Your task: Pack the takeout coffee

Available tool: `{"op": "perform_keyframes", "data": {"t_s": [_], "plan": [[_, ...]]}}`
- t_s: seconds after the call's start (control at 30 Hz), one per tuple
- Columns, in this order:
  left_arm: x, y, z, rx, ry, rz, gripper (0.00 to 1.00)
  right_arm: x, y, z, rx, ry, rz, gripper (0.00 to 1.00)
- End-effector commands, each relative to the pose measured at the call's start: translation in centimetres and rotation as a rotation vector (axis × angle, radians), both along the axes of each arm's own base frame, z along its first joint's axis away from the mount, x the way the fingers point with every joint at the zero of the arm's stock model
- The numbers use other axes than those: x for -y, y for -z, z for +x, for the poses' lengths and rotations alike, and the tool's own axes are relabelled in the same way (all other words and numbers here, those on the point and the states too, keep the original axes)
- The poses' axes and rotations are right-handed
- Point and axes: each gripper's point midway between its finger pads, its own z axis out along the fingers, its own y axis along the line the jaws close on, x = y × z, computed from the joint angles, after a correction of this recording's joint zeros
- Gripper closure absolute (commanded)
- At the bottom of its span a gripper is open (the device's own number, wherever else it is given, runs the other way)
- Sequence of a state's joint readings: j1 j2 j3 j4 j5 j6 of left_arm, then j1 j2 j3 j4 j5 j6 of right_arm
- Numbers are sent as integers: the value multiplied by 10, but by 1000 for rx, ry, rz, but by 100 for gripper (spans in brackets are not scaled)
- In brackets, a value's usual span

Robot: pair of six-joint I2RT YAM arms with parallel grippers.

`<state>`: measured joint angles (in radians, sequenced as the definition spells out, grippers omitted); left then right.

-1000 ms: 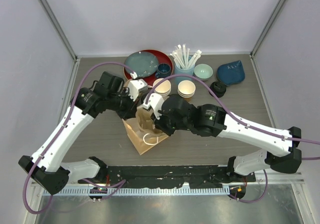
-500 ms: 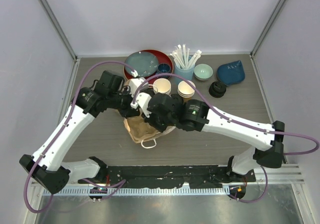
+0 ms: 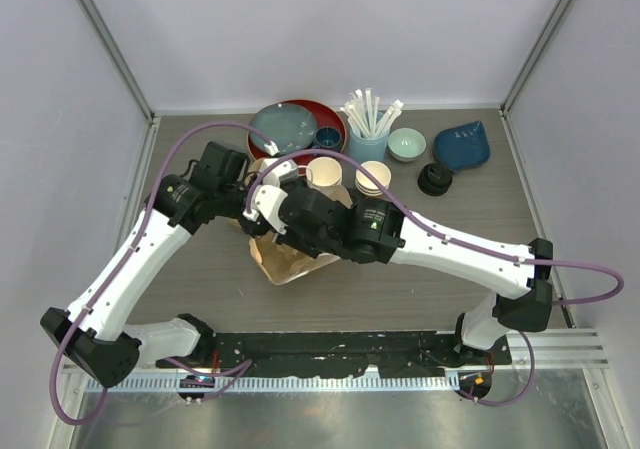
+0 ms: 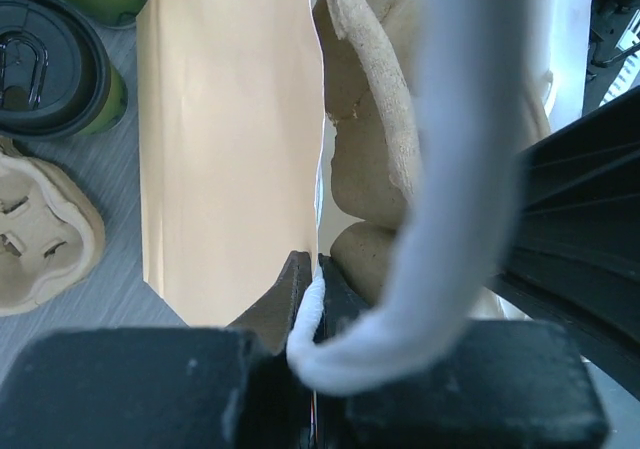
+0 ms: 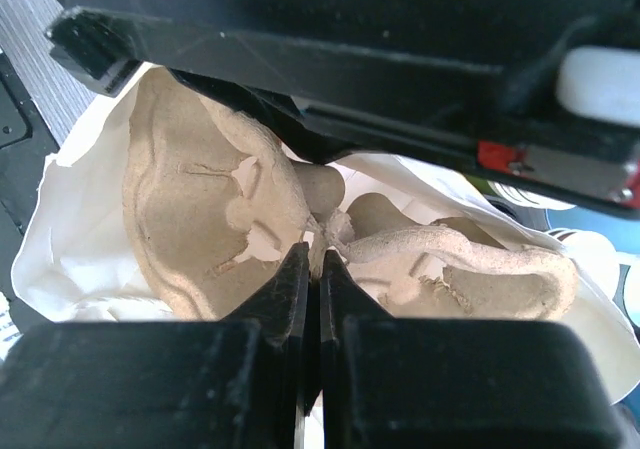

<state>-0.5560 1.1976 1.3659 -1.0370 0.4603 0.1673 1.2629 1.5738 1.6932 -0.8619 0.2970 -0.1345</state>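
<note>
A takeout coffee cup (image 4: 45,64) with green sides and a black lid stands on the table in the left wrist view, left of the brown paper bag (image 4: 230,139). My left gripper (image 4: 312,269) is shut on the bag's white rope handle (image 4: 450,169) and rim. Inside the bag's white lining (image 5: 80,239) sits a pulp cup carrier (image 5: 200,199). The right gripper (image 5: 318,254) is shut on that carrier's middle ridge. From above, both wrists crowd over the bag (image 3: 290,261), and the coffee is hidden under them.
A second pulp carrier (image 4: 40,224) lies on the table left of the bag. Behind the bag stand two lidless cup stacks (image 3: 325,174), a blue cup of straws (image 3: 368,134), a red plate (image 3: 300,119), a teal bowl (image 3: 407,144), a blue dish (image 3: 460,147) and a black item (image 3: 435,179).
The right arm has shifted slightly left and back over the bag's mouth with the carrier. The bag has shifted and its loose handle loop is now covered. The left arm has barely moved.
</note>
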Motion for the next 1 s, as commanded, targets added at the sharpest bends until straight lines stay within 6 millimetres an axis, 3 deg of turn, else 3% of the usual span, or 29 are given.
{"op": "perform_keyframes", "data": {"t_s": [0.0,0.13,0.27,0.47,0.6,0.73,0.83,0.97], "plan": [[13,-15,-11,-5,76,-70,100,-22,-23,-1,13,-32,91,99],[12,-22,-26,-46,111,-88,100,-8,-5,2,-69,30,97,99],[10,-26,-38,-74,129,-101,100,20,20,8,-103,116,77,99],[14,-22,-48,-131,152,-129,100,40,24,1,-164,192,96,99],[16,-32,-52,-168,160,-168,100,49,31,-4,-215,248,46,99],[12,-36,-45,-138,128,-152,100,62,25,-8,-222,279,68,99],[12,-26,-40,-147,104,-143,100,66,35,-8,-223,300,48,99],[14,-13,-29,-156,47,-125,100,55,57,-18,-272,244,-4,99]]}}
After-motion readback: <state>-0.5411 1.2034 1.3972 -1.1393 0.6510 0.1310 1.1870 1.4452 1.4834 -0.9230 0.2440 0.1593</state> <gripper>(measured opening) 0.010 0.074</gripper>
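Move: The right hand holds a fibre carrier in the paper bag's mouth; the bag's middle lies almost straight below, 2 cm ahead, 1 cm right and some 12 cm down. From this hand the lidded green cup is 13 cm ahead and 1 cm left, the lidded brown cup 13 ahead and 11 right, both about 20 lower. The left hand pinches the bag's left rim; the bag's middle lies level ahead, 9 cm to its right and 10 down. Rightward and down, the right hand carries the pinched carrier about 5 cm across and nearly as far lower inside the bag, sinking first, then swinging right while its fingers tip downward and turn clockwise. The left hand keeps its pinch on the rim and draws it back towards the base by roughly 4 cm, tilting slightly and rising a little late on. ##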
